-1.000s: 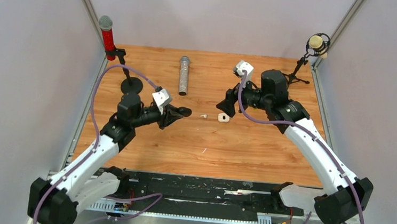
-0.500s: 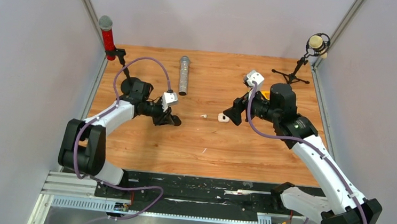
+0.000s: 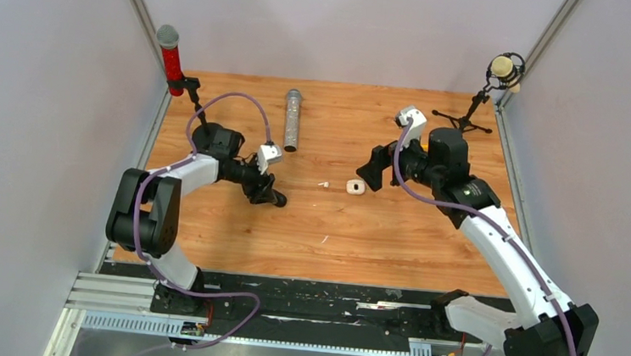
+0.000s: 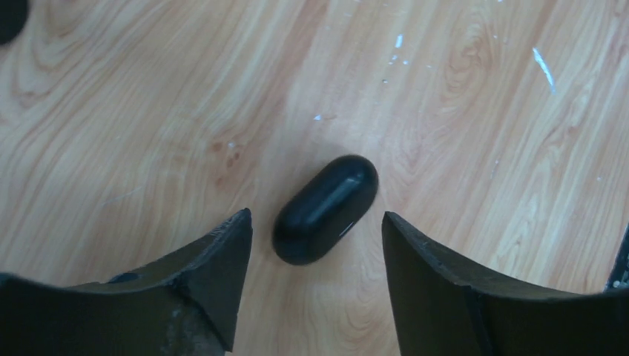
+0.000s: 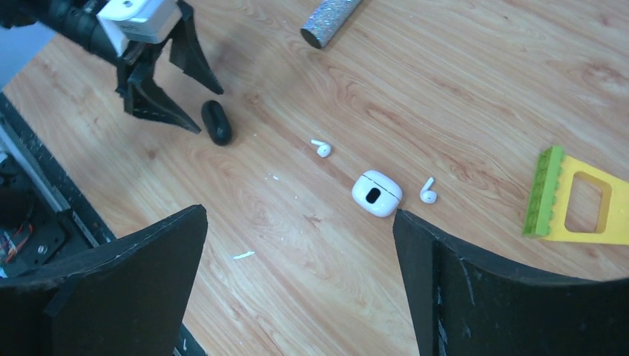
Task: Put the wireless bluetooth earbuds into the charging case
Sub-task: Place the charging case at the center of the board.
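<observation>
A closed black pill-shaped charging case (image 4: 325, 210) lies on the wood between the fingers of my left gripper (image 4: 315, 213), which stands open and apart from it. In the right wrist view the same black case (image 5: 216, 122) rests just beside the left gripper (image 5: 159, 96). A white charging case (image 5: 377, 193) with a dark oval on top lies flat, with one white stemmed earbud (image 5: 321, 147) to its left and another (image 5: 428, 193) close to its right. My right gripper (image 5: 298, 210) hangs wide open above the table, holding nothing, just right of the white case (image 3: 356, 186).
A silver microphone (image 3: 291, 119) lies at the back centre. A red microphone (image 3: 171, 60) stands on a stand at the back left, a cream one (image 3: 502, 68) on a tripod at the back right. A yellow-green brick piece (image 5: 567, 196) and a white sliver (image 3: 324, 239) lie on the wood.
My left arm swung down and back with the black case, and its gripper has opened, leaving the case on the wood. My right gripper opened wider and drew slightly right of the white case.
</observation>
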`<state>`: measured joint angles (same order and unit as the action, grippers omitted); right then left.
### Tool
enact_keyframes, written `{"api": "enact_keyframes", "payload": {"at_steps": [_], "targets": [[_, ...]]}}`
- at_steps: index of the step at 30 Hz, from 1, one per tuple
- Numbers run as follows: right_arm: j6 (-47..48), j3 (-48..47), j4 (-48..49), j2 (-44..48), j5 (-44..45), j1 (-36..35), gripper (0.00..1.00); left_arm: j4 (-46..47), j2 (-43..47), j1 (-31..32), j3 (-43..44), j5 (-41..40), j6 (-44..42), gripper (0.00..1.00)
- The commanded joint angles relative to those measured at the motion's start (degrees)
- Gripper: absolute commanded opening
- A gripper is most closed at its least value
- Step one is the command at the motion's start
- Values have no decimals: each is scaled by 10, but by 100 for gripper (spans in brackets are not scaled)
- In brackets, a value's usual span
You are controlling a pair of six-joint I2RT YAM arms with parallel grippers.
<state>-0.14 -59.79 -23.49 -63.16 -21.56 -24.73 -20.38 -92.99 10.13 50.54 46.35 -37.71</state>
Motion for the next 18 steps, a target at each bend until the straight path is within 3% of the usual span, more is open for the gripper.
{"api": "enact_keyframes", "payload": {"at_steps": [1,3,9,11,15,18], "targets": [[-67,7,41,-24,44,22,100,52,1,-11,3,-23,23,93],[-97,13,49,-43,55,32,100,52,6,-13,-1,-33,6,99],[-171,20,28,-129,141,43,100,21,49,-21,29,-33,-49,100],[-195,8,12,-172,140,40,100,1,61,-29,75,-59,-4,100],[-218,-12,0,-252,199,7,98,-5,71,-93,161,-46,262,100],[-233,-27,-2,-306,232,-19,97,-12,127,-115,148,-40,310,100]]}}
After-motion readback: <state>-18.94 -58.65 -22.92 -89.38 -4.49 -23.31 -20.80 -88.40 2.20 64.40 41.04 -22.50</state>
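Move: The black charging case lies just below the left fingertips, perhaps 1 cm to the right of the left hand; a white earbud is about 4 cm ahead and 11 cm right, the silver microphone some 20 cm ahead and 3 cm right. From the right hand, the white charging case is roughly 8 cm ahead, 2 cm left and 22 cm below; its near earbud is 10 cm ahead, 1 cm right, the other 8 cm ahead, 9 cm left. Left fingers open wide, then leave the black case up and forward; right hand sinks some 17 cm towards white case. ##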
